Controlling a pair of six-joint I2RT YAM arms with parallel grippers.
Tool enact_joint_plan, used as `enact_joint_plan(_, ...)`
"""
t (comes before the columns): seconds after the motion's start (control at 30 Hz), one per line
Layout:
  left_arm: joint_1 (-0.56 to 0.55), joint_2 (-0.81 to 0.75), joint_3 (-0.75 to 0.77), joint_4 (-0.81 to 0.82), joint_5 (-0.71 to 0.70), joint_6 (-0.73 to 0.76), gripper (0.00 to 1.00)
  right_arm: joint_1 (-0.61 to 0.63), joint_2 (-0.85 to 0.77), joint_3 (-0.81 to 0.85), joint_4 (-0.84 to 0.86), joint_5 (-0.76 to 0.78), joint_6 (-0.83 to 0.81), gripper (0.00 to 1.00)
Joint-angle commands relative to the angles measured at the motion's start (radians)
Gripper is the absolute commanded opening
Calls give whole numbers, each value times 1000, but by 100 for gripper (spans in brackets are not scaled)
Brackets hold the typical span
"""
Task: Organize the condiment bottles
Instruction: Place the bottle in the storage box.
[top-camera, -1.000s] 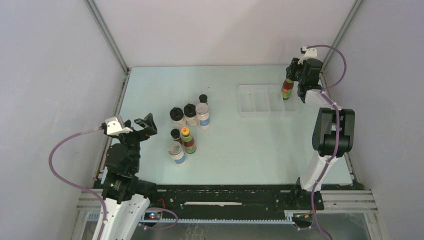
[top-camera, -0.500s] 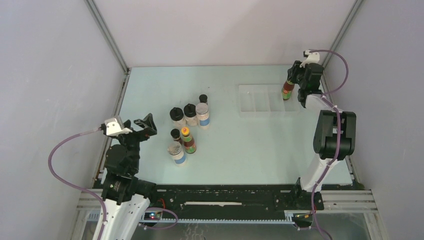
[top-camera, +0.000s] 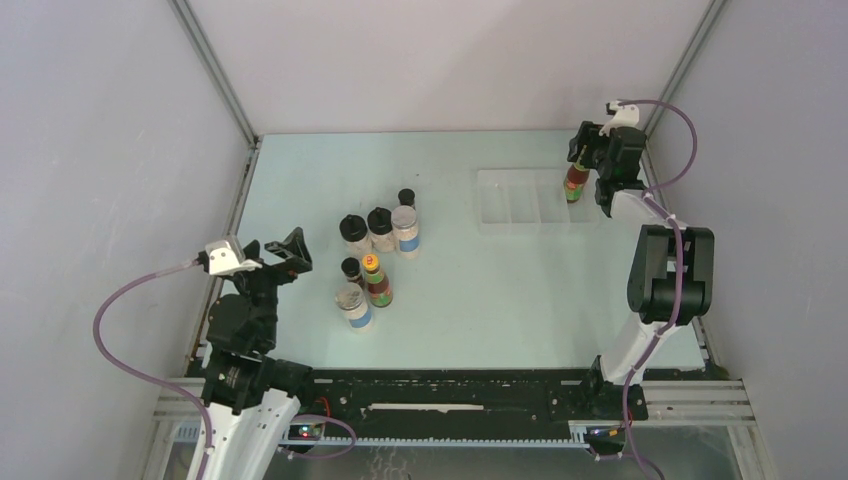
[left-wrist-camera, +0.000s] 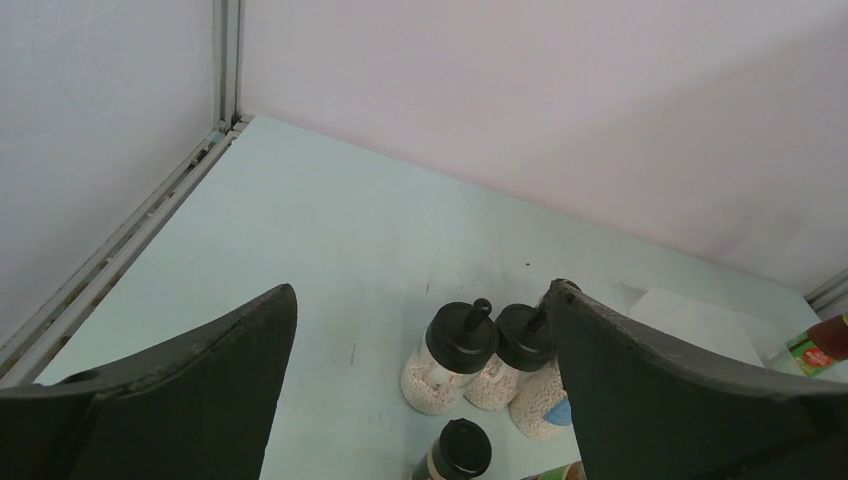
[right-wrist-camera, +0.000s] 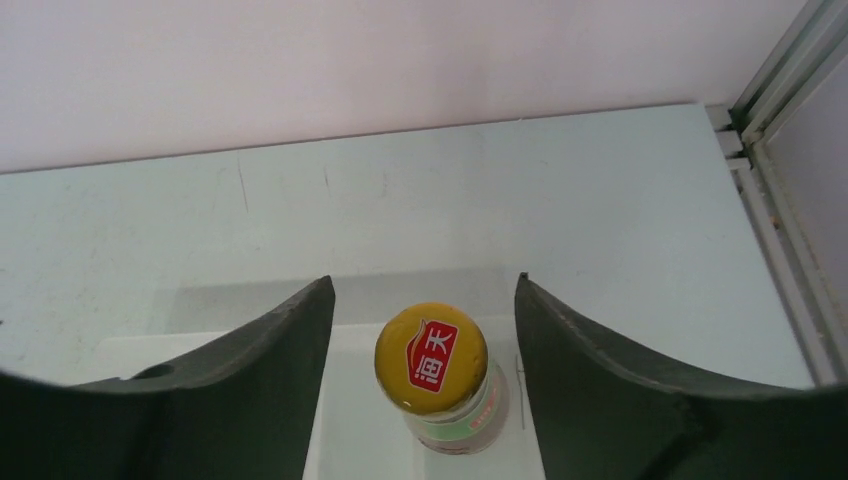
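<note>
A slim red sauce bottle (top-camera: 574, 183) with a yellow cap (right-wrist-camera: 431, 358) stands upright in the rightmost compartment of the clear tray (top-camera: 510, 203). My right gripper (top-camera: 581, 160) is open around its top, with a gap on each side of the cap in the right wrist view (right-wrist-camera: 423, 282). On the table's left half stand the other condiment bottles: two black-lidded pale jars (top-camera: 352, 232) (left-wrist-camera: 455, 355), a grey-lidded blue-labelled jar (top-camera: 405, 230), a second one (top-camera: 353, 305), two tiny dark jars (top-camera: 406, 197), and another red sauce bottle (top-camera: 376, 281). My left gripper (top-camera: 290, 252) hangs open left of them, holding nothing.
The tray has several narrow compartments; those left of the bottle hold nothing. Metal frame rails (top-camera: 236, 190) run along the table's left and right edges, with grey walls behind. The right arm's upright links (top-camera: 665, 270) stand near the right edge.
My right gripper has opened and let go of the red sauce bottle, which now stands on its own in the tray. The left arm has barely moved.
</note>
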Motion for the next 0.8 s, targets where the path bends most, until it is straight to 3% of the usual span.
enact_joint_plan(0.0,7,-10,-20,14,22,9,100,8,-61,1,21,6,7,82)
enact_joint_plan(0.13,7,-10,-21,16,22,9,100,8,-60,1,19,4,7,92)
enact_joint_plan(0.57,7,-18,-22,21,25,8,100,29,-181,2,23,26,-8,93)
enact_joint_plan(0.77,8,-27,-20,22,29,4,100,146,-296,1,-63,25,-24,93)
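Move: The sauce bottle stands upright in the storage box's rightmost compartment, its upper end between the right hand's fingers, so its middle is straight below that hand point, some 7 cm down. About 14 cm down, the box's middle lies roughly 9 cm left and level fore and aft, with the next empty compartment about 7 cm left. From the idle left hand the bottle is about 32 cm ahead, 62 cm right and 18 cm below. Upward, chiefly: the right hand all but waits beside the bottle top while its already parting fingers finish opening wide, then rises with growing speed to about 9 cm higher. It draws some 3 cm back and 3 cm left as it climbs, the wrist tipping the fingertips up about 10 degrees, and leaves the bottle below. ##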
